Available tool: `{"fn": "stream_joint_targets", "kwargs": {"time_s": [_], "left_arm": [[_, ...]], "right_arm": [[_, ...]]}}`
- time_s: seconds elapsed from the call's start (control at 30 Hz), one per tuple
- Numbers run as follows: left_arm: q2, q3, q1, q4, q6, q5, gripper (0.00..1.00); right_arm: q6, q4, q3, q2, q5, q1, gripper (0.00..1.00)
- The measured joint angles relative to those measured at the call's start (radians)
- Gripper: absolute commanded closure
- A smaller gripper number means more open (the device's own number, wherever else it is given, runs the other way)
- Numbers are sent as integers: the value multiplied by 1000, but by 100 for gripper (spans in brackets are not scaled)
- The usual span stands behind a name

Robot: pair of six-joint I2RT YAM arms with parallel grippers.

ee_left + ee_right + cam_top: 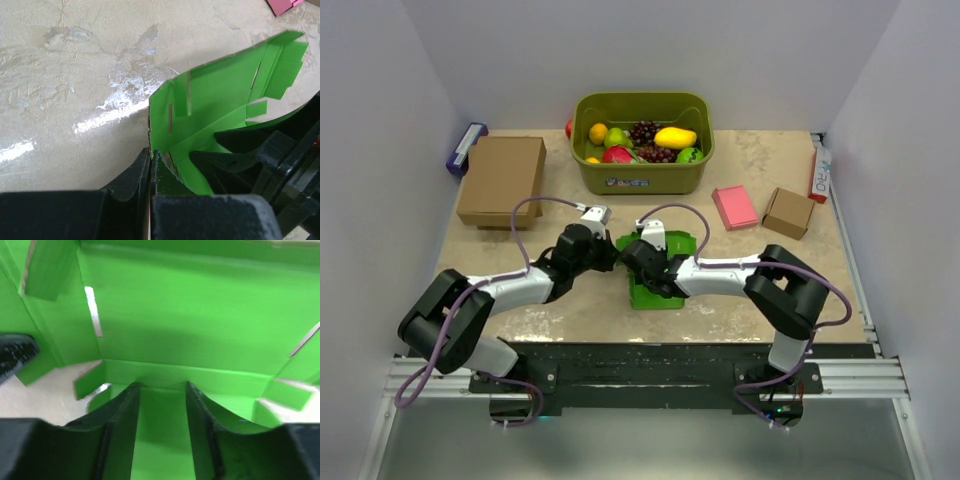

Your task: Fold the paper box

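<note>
The paper box is a bright green creased sheet with flaps, partly raised, lying mid-table between both arms. My left gripper comes in from the left. In the left wrist view it is shut on the box's upright left wall, the card edge pinched between the jaws. My right gripper reaches in from the right. Its jaws stand open over the green floor panel, tips against a fold line, nothing between them. Its dark fingers also show inside the box.
An olive bin of fruit stands at the back centre. A brown cardboard box lies back left, with a blue-and-white object by the left wall. A pink flat box and a small brown box sit back right.
</note>
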Motion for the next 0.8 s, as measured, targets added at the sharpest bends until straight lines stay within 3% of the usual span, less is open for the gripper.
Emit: {"fn": "stream_joint_targets", "kwargs": {"time_s": [0.2,0.23,0.37,0.57,0.8], "left_arm": [[-40,-30,-8,10,49,-18,100],[-53,-39,-13,12,58,-28,100],[-104,-86,-34,31,92,-79,100],[-158,-160,-80,87,134,-175,100],[-172,-201,-141,154,158,-266,100]], "right_arm": [[15,-51,-45,-184,-129,-52,39],[24,-51,-52,-227,-159,-69,31],[83,-30,-58,-369,-257,-117,14],[245,97,-119,-484,-373,-131,12],[459,243,-224,-471,-417,-146,13]]}}
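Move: The left gripper, shut, already pinches the left end of the green paper box's upright panel; the middle of the fold along the panel's foot is about 8 cm to its right, 2 cm back and 4 cm lower. From the right gripper, just inside the box, that fold's middle is roughly 2 cm to the right and 1 cm below. The pink box lies some 12 cm ahead and 19 cm right of the right gripper, and the fruit basket about 27 cm straight ahead. Lift the right gripper fast, about 15 cm straight up out of the box and clear of the fold, spreading its fingers wide and rolling it some 50 degrees, left side up; at the top let it sink slightly as it drifts back and left. Meanwhile keep the left gripper's pinch on the panel and draw it a little back and to the left, tipping its fingers upward. ##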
